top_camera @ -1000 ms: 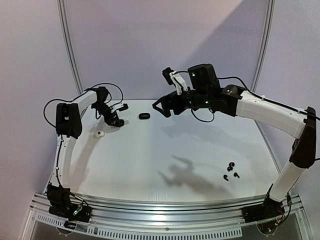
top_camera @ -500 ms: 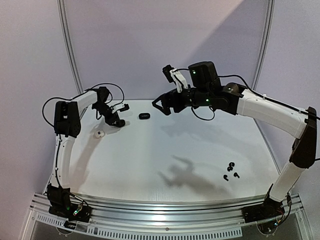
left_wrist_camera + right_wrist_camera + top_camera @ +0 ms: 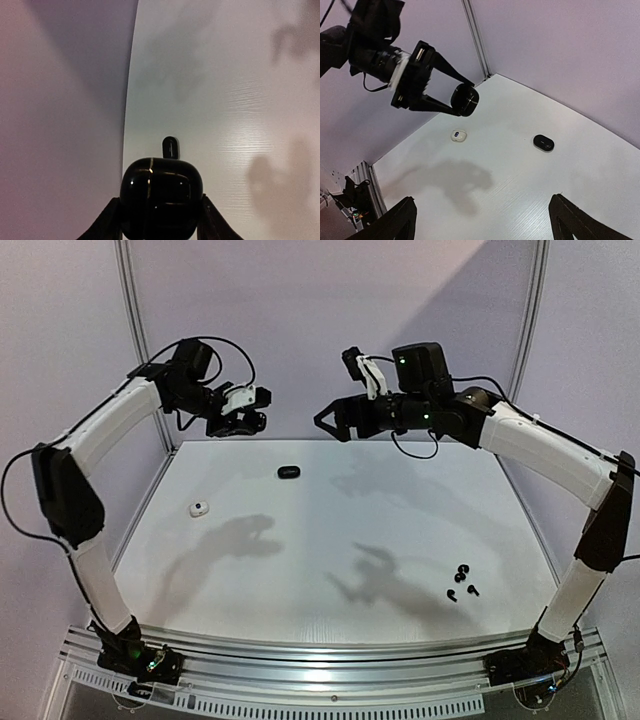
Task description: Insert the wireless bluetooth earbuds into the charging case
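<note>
My left gripper (image 3: 252, 422) hangs high over the table's far left, shut on a glossy black charging case (image 3: 161, 197), which the right wrist view shows as a round black body (image 3: 465, 99) between the fingers. The small black earbuds (image 3: 461, 583) lie in a cluster on the table near the front right, far from both grippers. My right gripper (image 3: 327, 424) is raised over the far middle, facing the left one, with its jaws wide open and empty; its fingertips (image 3: 395, 222) frame bare table.
A second black oval case (image 3: 288, 472) lies on the table at the far middle, showing beyond the held case (image 3: 170, 147). A small white case (image 3: 199, 508) rests at the left. The enclosure's wall and post (image 3: 135, 330) stand close behind the left arm.
The left arm has lifted from table level at the far left to well above it, with the black case in its gripper. The right gripper rose a little.
</note>
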Controlling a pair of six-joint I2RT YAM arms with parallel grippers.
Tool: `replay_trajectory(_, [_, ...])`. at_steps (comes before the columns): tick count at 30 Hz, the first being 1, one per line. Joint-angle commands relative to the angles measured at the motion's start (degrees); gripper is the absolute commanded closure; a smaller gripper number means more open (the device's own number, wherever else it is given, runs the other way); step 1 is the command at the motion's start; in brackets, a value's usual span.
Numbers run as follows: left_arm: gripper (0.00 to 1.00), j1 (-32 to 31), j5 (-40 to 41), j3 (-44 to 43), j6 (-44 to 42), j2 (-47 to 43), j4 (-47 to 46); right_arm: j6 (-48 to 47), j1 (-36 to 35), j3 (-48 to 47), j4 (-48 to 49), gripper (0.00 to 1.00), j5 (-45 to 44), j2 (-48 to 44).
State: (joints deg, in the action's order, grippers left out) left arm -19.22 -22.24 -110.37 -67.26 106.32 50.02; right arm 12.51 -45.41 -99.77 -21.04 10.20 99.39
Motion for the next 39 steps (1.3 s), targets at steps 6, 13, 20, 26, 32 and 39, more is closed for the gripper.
replay_trajectory(6, [1.00, -11.9, 7.7, 30.7, -9.7, -24.3, -27.8, 7.5, -0.8, -1.6, 1.9, 0.20, 13.5, 1.0])
replay_trajectory(13, [1.00, -18.8, 12.9, 35.9, -6.4, -30.0, -29.0, 8.1, -5.8, -0.8, 4.5, 0.21, 13.2, 2.8])
replay_trajectory(20, [1.00, -21.3, 14.1, 37.3, -4.8, -32.7, -27.2, 11.1, -7.7, 1.2, 9.6, 0.23, 10.5, 3.2])
replay_trajectory(26, [1.00, -22.9, 14.0, 38.0, -4.2, -34.1, -26.0, 12.0, -8.2, 1.1, 11.8, 0.30, 9.8, 4.6])
replay_trajectory(32, [1.00, -23.3, 14.7, 37.9, -3.7, -33.8, -26.4, 11.7, -8.5, 0.3, 10.8, 0.44, 10.4, 6.1])
replay_trajectory(39, [1.00, -23.4, 15.1, 37.9, -3.4, -33.6, -26.2, 11.4, -8.5, -0.1, 11.0, 0.66, 13.1, 7.1])
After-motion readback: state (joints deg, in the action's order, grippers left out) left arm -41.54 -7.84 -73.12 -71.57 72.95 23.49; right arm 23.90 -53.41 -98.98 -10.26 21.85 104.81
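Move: My left hand already holds the black charging case up in the air. From my right hand, open and empty, that case lies about 15 cm to the left, 9 cm farther out and 7 cm lower; the right gripper is thus 15 cm right of my left hand, 9 cm back and 7 cm higher. On the table some 27 cm below my left hand, another black case lies 15 cm ahead and 4 cm right, the white case 19 cm left and about level. I draw my left hand back about 15 cm, also to the right and up, tipping its fingers up some 25 degrees and keeping its grip on the black case, to bring it to my right hand. My right hand goes left and back to meet it, turning a little counter-clockwise, its fingers closing from wide to under half open around the case, one on either side. ##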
